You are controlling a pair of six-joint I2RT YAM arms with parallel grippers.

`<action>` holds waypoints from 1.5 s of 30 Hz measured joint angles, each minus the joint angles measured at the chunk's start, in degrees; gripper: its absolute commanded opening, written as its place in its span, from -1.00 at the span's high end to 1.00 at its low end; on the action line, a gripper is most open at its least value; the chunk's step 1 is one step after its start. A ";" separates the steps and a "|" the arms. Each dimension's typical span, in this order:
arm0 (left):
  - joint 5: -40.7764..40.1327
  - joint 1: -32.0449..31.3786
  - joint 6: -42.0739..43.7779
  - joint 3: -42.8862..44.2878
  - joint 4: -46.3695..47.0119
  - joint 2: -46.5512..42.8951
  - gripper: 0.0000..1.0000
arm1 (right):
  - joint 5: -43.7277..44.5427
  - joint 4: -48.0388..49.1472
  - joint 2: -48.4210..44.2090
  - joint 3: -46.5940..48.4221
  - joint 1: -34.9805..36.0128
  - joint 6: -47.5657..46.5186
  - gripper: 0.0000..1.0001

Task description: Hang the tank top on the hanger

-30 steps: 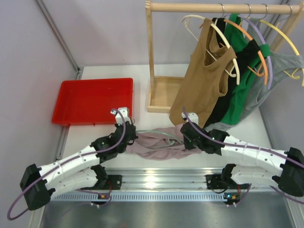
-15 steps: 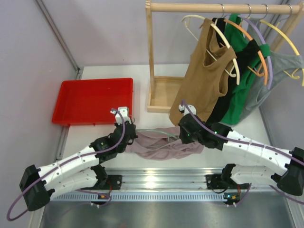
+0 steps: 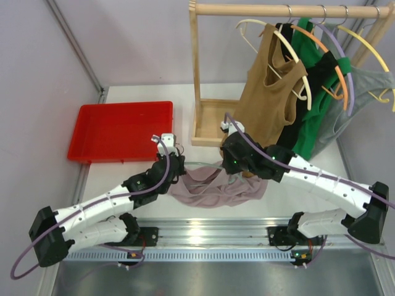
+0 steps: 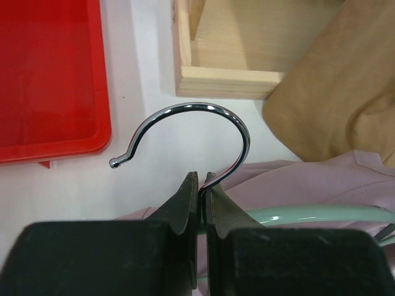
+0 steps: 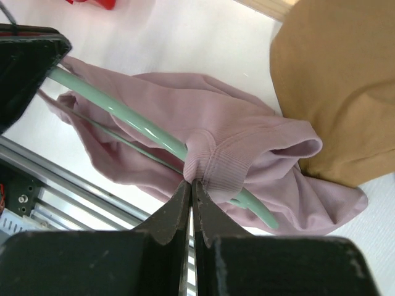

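The pale mauve tank top lies bunched on the table between my two arms, with the mint-green hanger running through it. My left gripper is shut on the base of the hanger's silver hook, and the green arm runs off to the right over the tank top. My right gripper is shut on a ribbed strap of the tank top, which wraps over the hanger's arm. From above, the left gripper sits at the left end of the garment and the right gripper over its middle.
A red tray lies at the back left. A wooden rack stands behind, hung with a tan-brown tank top, green and grey garments on cream, orange and purple hangers. The tan top hangs close to my right gripper. An aluminium rail edges the table.
My right gripper has moved left and towards the rack, drawing the tank top strap along the hanger. The left gripper has shifted slightly right and back with the hook.
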 measured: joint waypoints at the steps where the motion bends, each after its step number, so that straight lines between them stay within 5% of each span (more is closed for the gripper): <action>1: 0.00 -0.28 0.15 0.39 0.42 0.46 1.00 | -0.07 -0.09 0.35 0.66 0.09 -0.20 1.00; 17: -0.17 -4.76 3.19 4.70 5.09 5.31 1.00 | 0.28 -2.12 3.13 8.00 0.79 -1.88 1.00; 20: 0.39 -5.01 3.76 5.25 5.16 5.18 1.00 | 0.20 -2.03 3.28 8.00 0.79 -2.64 0.75; 22: 0.96 -5.07 4.11 5.27 5.20 4.81 1.00 | 0.17 -1.95 3.28 8.00 0.79 -3.17 0.31; 25: 2.14 -5.16 4.70 5.38 5.01 4.50 1.00 | 0.13 -1.64 3.10 7.98 0.76 -4.33 0.01; 38: 6.88 -5.16 6.80 5.38 4.17 0.70 1.00 | -10.16 5.29 -14.58 -2.73 -1.55 -15.80 -0.18; 45: 10.78 -5.20 8.07 5.38 4.17 -1.29 1.00 | -16.39 6.29 -16.90 -8.28 -1.64 -19.15 -0.25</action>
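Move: The tank top's strap is already in the shut right fingers, over the hanger's right arm. That arm's tip pokes out about 5 cm to this hand's right, 2 back and 5 below. The tank top's body lies 4 cm left, 3 back and some 13 below; the rack base is 20 cm ahead, 5 left and 13 below. From the left hand, already gripping the hanger's neck, the strap is some 17 cm right, 1 back, nearly level. The hanger, still pinched at its neck, is fed rightward into the strap by the left hand, about 6 cm right and as much up, drifting back late and swinging clockwise. The right hand lifts the strap some 3 cm and slightly left, then opens wide, lets go, rises farther, and draws back about 5 cm while sinking again and turning some 25 degrees counter-clockwise. ##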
